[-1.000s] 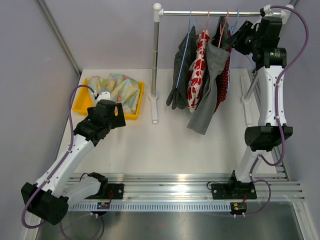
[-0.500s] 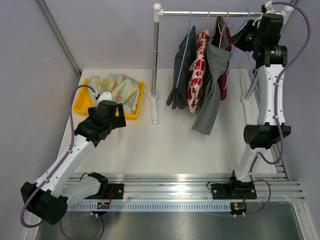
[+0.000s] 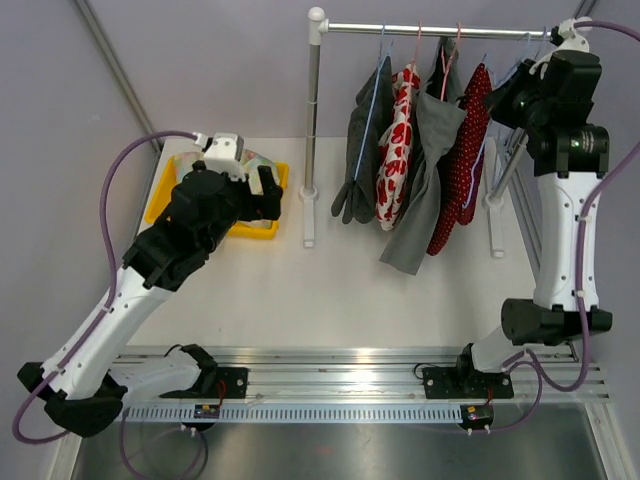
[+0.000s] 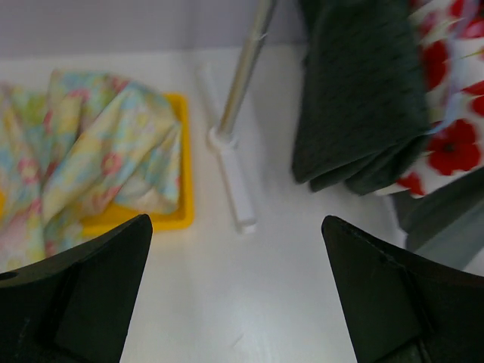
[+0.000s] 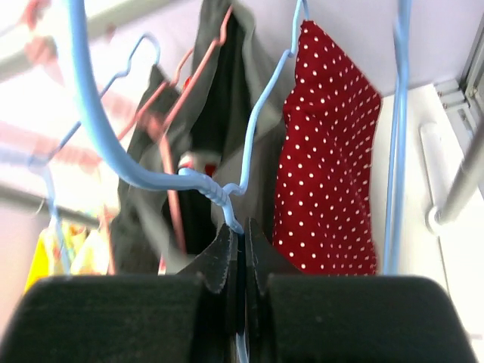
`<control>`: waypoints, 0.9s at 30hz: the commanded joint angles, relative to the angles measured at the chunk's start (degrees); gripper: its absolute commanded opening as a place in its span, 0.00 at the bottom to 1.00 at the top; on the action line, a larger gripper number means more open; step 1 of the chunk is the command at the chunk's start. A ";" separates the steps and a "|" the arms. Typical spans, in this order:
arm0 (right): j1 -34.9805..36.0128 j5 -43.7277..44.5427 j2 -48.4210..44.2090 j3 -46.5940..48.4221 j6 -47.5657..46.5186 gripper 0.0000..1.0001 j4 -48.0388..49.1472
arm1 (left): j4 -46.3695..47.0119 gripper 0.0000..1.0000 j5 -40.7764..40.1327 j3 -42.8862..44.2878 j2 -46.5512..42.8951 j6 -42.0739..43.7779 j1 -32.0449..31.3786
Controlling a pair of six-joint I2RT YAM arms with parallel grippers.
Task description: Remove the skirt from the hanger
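The skirt [image 3: 465, 160] is red with white dots and hangs from a light-blue wire hanger [image 3: 497, 82] at the right end of the rail [image 3: 430, 27]. My right gripper [image 3: 508, 96] is up beside the rail. In the right wrist view, the right gripper [image 5: 240, 227] is shut on the hanger [image 5: 204, 185] just below its twisted neck, with the skirt [image 5: 329, 151] hanging behind. My left gripper [image 3: 270, 192] hovers open over the table left of the rack post, and in its wrist view the left gripper [image 4: 236, 227] holds nothing.
A dark green garment [image 3: 362, 150], a white-and-red floral one [image 3: 398, 140] and a grey one [image 3: 425, 170] hang left of the skirt. The rack post [image 3: 312, 120] stands on a white foot. A yellow tray [image 3: 262, 228] with floral cloth [image 4: 83, 144] sits at the left.
My right gripper has shut on the blue hanger and moved right, drawing the dotted skirt out from behind the grey garment. My left arm has risen and swung toward the rack.
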 commanded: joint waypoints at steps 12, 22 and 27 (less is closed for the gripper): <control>0.02 -13.10 -26.62 -25.77 7.05 0.00 0.93 | 26.79 0.99 9.99 5.64 16.00 4.97 -33.38; 0.11 -15.74 -33.92 -21.55 12.76 0.00 -6.20 | 35.85 0.99 5.86 1.24 25.76 2.69 -44.38; 0.11 -16.44 -35.42 -19.71 14.88 0.00 -7.69 | 38.22 0.99 5.42 1.94 28.57 2.43 -44.91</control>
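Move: The right hand already grips the skirt's blue hanger at the neck; the middle of the red dotted skirt hangs about 18 cm below this hand, some 3 cm ahead and 3 cm to its left. The grey garment hangs about 11 cm to the right hand's left and 5 cm ahead, the red-and-white one about 19 cm left and 7 cm ahead, both some 16 cm lower. From the open, empty left hand the skirt is about 46 cm right, 17 cm ahead and 9 cm lower. Back from the rail by about 20 cm, drifting left, the right hand draws the skirt on its hanger, dipping a little midway and keeping its grip shut. The left hand sweeps quickly right some 33 cm to meet the skirt, coming back as well, rising first and then sinking, and turns about 50 degrees clockwise; its fingers stay wide open and end close around the hanging cloth. ##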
